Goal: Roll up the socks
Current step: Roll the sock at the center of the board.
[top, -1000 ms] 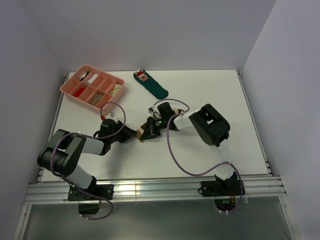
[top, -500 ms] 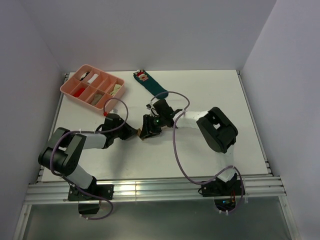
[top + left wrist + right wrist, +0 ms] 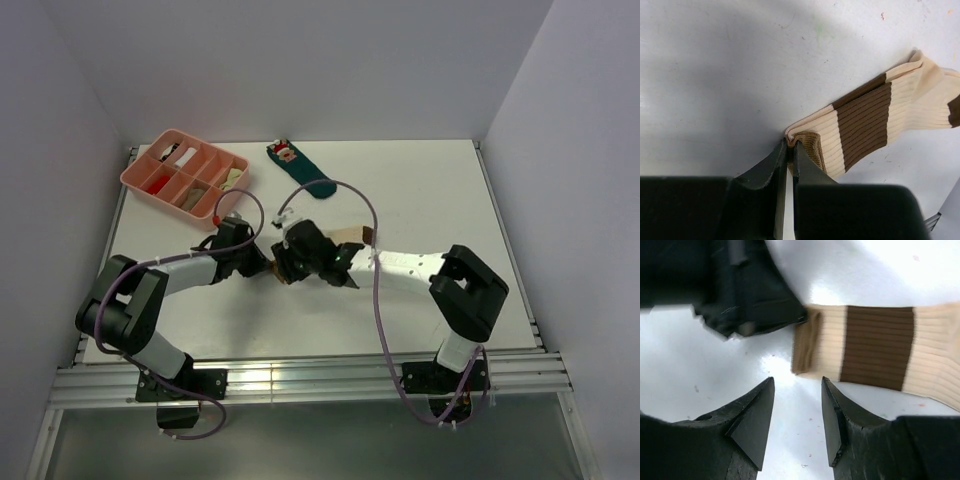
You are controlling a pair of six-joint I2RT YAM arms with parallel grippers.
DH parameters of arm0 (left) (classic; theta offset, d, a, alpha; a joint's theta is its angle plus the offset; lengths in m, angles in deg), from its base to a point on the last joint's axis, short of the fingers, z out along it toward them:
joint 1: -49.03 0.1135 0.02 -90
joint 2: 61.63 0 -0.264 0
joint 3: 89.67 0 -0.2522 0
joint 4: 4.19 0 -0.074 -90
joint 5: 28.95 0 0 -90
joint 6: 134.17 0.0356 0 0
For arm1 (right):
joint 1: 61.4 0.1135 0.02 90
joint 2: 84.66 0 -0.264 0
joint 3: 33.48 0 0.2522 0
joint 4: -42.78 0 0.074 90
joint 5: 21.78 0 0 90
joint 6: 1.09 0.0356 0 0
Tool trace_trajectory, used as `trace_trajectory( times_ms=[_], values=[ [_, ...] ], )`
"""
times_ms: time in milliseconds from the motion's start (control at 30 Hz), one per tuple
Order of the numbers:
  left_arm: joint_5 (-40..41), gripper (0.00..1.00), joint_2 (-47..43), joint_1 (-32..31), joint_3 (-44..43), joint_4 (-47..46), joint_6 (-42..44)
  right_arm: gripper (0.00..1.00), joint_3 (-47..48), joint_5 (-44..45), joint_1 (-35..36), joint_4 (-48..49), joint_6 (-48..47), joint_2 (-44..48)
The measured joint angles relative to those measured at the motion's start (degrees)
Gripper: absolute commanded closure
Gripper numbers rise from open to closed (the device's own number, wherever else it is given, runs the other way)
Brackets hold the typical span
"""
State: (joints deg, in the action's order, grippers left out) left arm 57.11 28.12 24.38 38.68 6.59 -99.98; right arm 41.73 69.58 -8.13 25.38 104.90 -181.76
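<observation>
The cream sock with dark brown bands lies flat on the white table; it also shows in the right wrist view. Its near end is folded over, with tan-brown ribbed fabric showing there. I cannot tell whether that is the plain tan sock or a tan band. My left gripper is shut on that folded end. My right gripper is open and empty just short of the same end, with the left gripper's fingers beside it. In the top view both grippers, left and right, meet over the sock.
A pink divided tray with small items stands at the back left. A dark teal sock with a red-and-white figure lies behind the grippers. Purple cables loop over the right arm.
My right arm's elbow has swung right and its gripper has risen at the sock's end. My left gripper has stayed at that end of the sock.
</observation>
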Motion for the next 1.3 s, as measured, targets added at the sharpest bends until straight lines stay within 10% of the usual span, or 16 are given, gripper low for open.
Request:
trace_trajectory(
  times_ms=[333, 1067, 1300],
  values=[
    [0.1, 0.99, 1.3, 0.0, -3.7, 5.9, 2.2, 0.53, -3.5, 13.9, 11.3, 11.0, -10.6, -4.4],
    [-0.5, 0.99, 1.9, 0.0, -5.0, 7.6, 4.1, 0.62, -4.1, 23.2, 11.9, 23.2, -15.0, -15.2],
    [-0.1, 0.99, 1.7, 0.0, -5.3, 8.5, 4.1, 0.96, -5.3, 25.1, 11.5, 26.7, -12.7, -16.1]
  ],
)
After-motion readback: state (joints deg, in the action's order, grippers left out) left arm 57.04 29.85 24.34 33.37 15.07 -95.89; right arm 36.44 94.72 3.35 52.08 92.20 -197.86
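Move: The near end of the striped sock's folded cuff lies about 7 cm below my open right hand, some 3 cm to its left and 1 cm ahead. My left gripper, already shut on the fold's other corner, stands about 4 cm ahead of the right hand, 5 cm left and 7 cm lower; from it, that near end is 3 cm back and 2 cm right. From my right hand, the brown band is 4 cm ahead and 2 cm right, the brown toe 10 cm ahead and 18 cm right. I swing my open right hand back and left about 3 cm each, then sink it about 5 cm more while easing forward again, my wrist turning the fingers some 25 degrees towards forward. Down at the board, I close them and pinch the near end of the folded cuff, while my left hand stays put and keeps its grip on the other corner. ##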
